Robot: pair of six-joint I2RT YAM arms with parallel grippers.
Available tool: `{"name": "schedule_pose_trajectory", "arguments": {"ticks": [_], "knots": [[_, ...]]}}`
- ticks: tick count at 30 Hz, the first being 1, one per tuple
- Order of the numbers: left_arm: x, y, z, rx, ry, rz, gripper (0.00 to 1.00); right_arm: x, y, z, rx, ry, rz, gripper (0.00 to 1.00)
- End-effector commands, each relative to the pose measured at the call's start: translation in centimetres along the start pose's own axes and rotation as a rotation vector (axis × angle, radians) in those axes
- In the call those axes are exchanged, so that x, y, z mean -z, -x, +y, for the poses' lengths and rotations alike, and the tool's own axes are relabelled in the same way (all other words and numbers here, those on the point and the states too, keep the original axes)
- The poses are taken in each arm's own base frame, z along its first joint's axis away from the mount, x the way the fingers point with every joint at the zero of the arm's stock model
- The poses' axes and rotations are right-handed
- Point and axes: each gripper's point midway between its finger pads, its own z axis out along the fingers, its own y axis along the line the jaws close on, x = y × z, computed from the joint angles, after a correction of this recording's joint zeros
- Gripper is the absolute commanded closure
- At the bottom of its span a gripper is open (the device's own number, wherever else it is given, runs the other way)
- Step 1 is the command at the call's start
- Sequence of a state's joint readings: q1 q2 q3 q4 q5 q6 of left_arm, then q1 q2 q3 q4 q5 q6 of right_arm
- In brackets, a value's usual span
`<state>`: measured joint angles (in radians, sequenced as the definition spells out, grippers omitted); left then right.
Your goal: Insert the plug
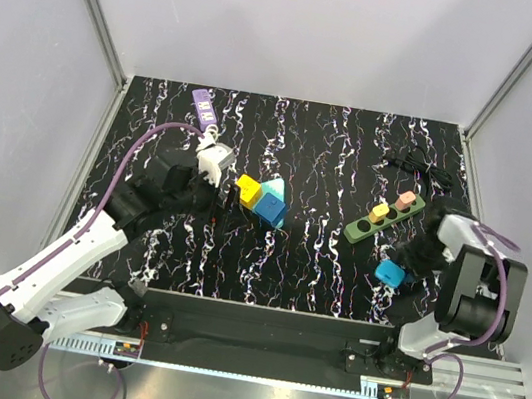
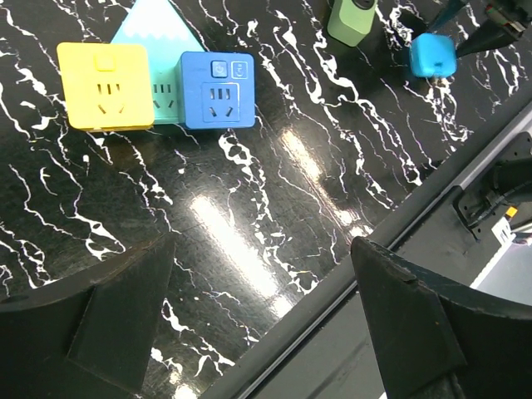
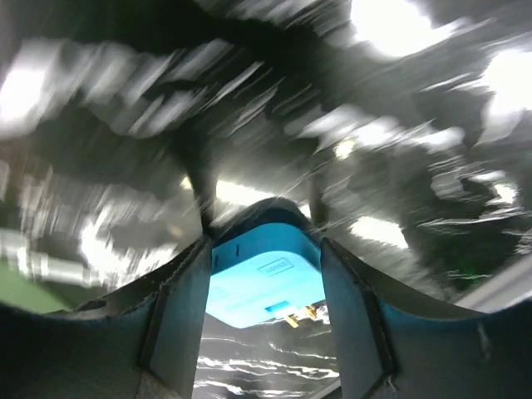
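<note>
The plug (image 3: 262, 278) is a light blue cube with brass prongs on its underside. My right gripper (image 3: 264, 324) is part open around it, one finger on each side. From above, the plug (image 1: 391, 272) sits at the right gripper (image 1: 406, 264) near the table's front right. A cluster of socket blocks (image 1: 261, 199) stands mid-table: yellow (image 2: 104, 86), teal (image 2: 158, 33) and blue (image 2: 216, 90). My left gripper (image 2: 266, 324) hangs open and empty over the table, left of the sockets (image 1: 207, 200). The left wrist view also catches the plug (image 2: 432, 56).
A green power strip (image 1: 384, 221) carrying pink and yellow plugs lies diagonally at the right. Behind it a black cable (image 1: 418, 168) is coiled. A purple strip (image 1: 203, 104) lies at the back left. The table's front rail (image 2: 391, 241) runs in front of the left gripper.
</note>
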<state>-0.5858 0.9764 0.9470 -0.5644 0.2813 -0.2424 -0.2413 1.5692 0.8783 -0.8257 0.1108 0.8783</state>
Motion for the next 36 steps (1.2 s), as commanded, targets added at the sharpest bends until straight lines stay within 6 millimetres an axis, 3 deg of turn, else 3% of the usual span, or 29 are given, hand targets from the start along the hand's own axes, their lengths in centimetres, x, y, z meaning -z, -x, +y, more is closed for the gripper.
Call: {"name": "schedule_pose_trajectory", "arguments": {"ticks": [1, 5, 10, 14, 17, 18, 20, 23, 26, 36], "knots": [[0.1, 2.0, 0.3, -0.033, 0.022, -0.071, 0.07, 1.5, -3.0, 3.6, 0.224, 0.101, -0.005, 0.38], [0.3, 1.9, 0.8, -0.036, 0.051, -0.083, 0.07, 1.3, -7.3, 4.9, 0.364, 0.131, 0.022, 0.37], [0.2, 1.9, 1.2, -0.036, 0.072, -0.082, 0.07, 2.6, -13.6, 8.6, 0.608, 0.340, 0.053, 0.37], [0.2, 1.8, 1.5, -0.036, 0.084, -0.082, 0.06, 4.4, -16.0, 11.2, 0.774, 0.403, 0.032, 0.35], [0.2, 1.8, 1.8, -0.036, 0.100, -0.084, 0.06, 5.3, -14.9, 11.1, 0.761, 0.328, -0.041, 0.29], [0.2, 1.7, 1.9, -0.036, 0.104, -0.085, 0.06, 5.4, -13.6, 9.8, 0.719, 0.250, -0.085, 0.26], [0.3, 1.7, 2.0, -0.033, 0.110, -0.085, 0.06, 6.3, -13.1, 9.1, 0.585, 0.204, -0.096, 0.21], [0.2, 1.6, 1.9, -0.029, 0.109, -0.083, 0.05, 7.3, -14.2, 7.5, 0.441, 0.188, -0.023, 0.18], [0.2, 1.7, 2.0, -0.029, 0.111, -0.084, 0.05, 6.9, -15.3, 6.6, 0.326, 0.184, 0.033, 0.16], [0.2, 1.7, 1.8, -0.033, 0.103, -0.085, 0.05, 4.8, -15.6, 6.8, 0.212, 0.208, 0.016, 0.15]]}}
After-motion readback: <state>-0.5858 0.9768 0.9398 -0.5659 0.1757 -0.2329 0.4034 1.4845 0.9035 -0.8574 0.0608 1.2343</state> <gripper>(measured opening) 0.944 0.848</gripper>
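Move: The plug sits low at the table between my right fingertips, which hold its right-hand part; its middle is about 3 cm to the left and 1 cm back. The blue socket block lies about 37 cm left and 11 cm ahead of that hand, the yellow socket block about 42 cm left and 14 cm ahead, and the green strip's middle 13 cm ahead and 7 cm left. From my left hand, the plug lies some 44 cm right, level fore and aft, 20 cm below. Keeping the plug between my right fingers, I sweep it left low along the table, about 17 cm towards the socket blocks, turning the hand some 40 degrees counter-clockwise. Then I open wider, let go and rise about 4 cm, unwind the wrist clockwise by over half that turn, draw back some 4 cm and begin sinking again, open above the plug. ##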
